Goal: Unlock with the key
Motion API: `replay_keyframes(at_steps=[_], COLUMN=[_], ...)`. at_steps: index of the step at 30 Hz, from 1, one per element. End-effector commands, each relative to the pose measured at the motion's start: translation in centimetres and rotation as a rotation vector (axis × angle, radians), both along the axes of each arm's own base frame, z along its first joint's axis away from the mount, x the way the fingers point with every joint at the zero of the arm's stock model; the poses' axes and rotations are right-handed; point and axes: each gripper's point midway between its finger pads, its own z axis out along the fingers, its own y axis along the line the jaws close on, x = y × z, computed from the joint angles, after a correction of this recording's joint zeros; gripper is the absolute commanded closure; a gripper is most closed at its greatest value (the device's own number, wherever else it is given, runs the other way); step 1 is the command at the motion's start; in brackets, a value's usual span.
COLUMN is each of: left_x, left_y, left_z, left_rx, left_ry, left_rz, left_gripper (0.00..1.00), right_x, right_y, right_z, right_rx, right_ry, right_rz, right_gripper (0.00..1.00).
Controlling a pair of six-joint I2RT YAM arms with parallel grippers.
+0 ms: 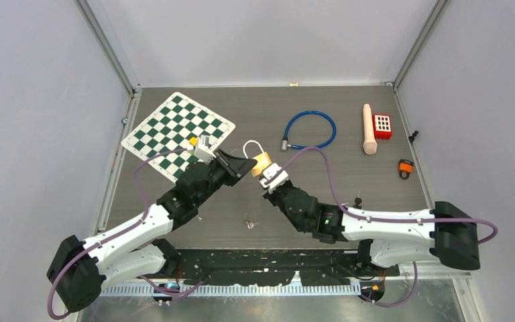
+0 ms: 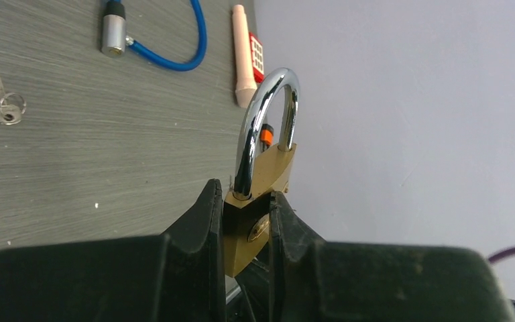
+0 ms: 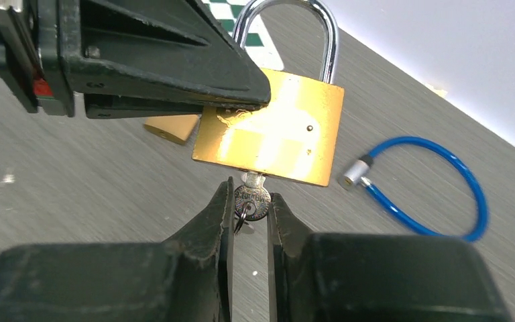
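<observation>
A brass padlock (image 3: pixel 275 131) with a chrome shackle (image 2: pixel 255 127) hangs above the table, pinched at one corner by my left gripper (image 2: pixel 245 194). The lock sits slanted between those fingers. Both shackle legs look seated in the body. A small silver key (image 3: pixel 253 200) with a ring sticks out of the padlock's underside, its flat face toward the right wrist camera. My right gripper (image 3: pixel 249 191) is closed on the edges of the key's head. In the top view the two grippers meet at mid-table, left (image 1: pixel 245 164) and right (image 1: pixel 271 178), around the padlock (image 1: pixel 261 159).
A loose key pair (image 1: pixel 250 222) lies near the front. A blue cable lock (image 1: pixel 310 129), a cream cylinder (image 1: pixel 369 129), a red keypad block (image 1: pixel 382 125) and a small orange lock (image 1: pixel 406 168) lie to the right. A chessboard (image 1: pixel 174 127) lies at the back left.
</observation>
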Motion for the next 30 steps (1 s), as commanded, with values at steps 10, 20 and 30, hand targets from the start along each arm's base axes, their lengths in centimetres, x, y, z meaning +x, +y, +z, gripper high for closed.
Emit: replay_keyframes(at_steps=[10,20,30], left_x=[-3.0,-2.4,-1.5], left_y=[-0.1,0.9,2.2], left_z=[8.1,8.2,5.9], left_rx=[-0.384,-0.462,-0.411], left_ry=[-0.276,-0.303,-0.274], left_rz=[-0.118,-0.102,-0.055], left_gripper=[1.0,1.0,1.0], right_x=[-4.7,-4.6,-2.6], right_y=[0.7,-0.2,-2.8], right_z=[1.7,2.2,0.2], right_rx=[0.662,0.919,0.961], right_ry=[0.323,0.42,0.451], right_rz=[0.519,0.562,0.413], right_gripper=[0.95,0.61,0.37])
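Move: The right hand already pinches the key in the held padlock, whose body lies about 3 cm ahead of it and 1 cm to its left, level with it. On the table some 20 cm below lie the loose keys, 2 cm back and 5 cm left, the spare padlock, about 17 cm ahead and 15 cm left, and the ring key, 19 cm ahead and 4 cm left. From the left hand, which grips the padlock's edge, its body is about 2 cm to the right. Still pinching the key, the right hand rolls back some 50 degrees, its left side rising, and draws back about 2.5 cm along with the lock; it then opens wide, lets go of the key and slips off to the right and slightly down, away from the padlock. The left hand keeps its grip on the padlock, moving back about 2 cm and rolling some 15 degrees the other way, its left side sinking, then easing a little forward and left. ##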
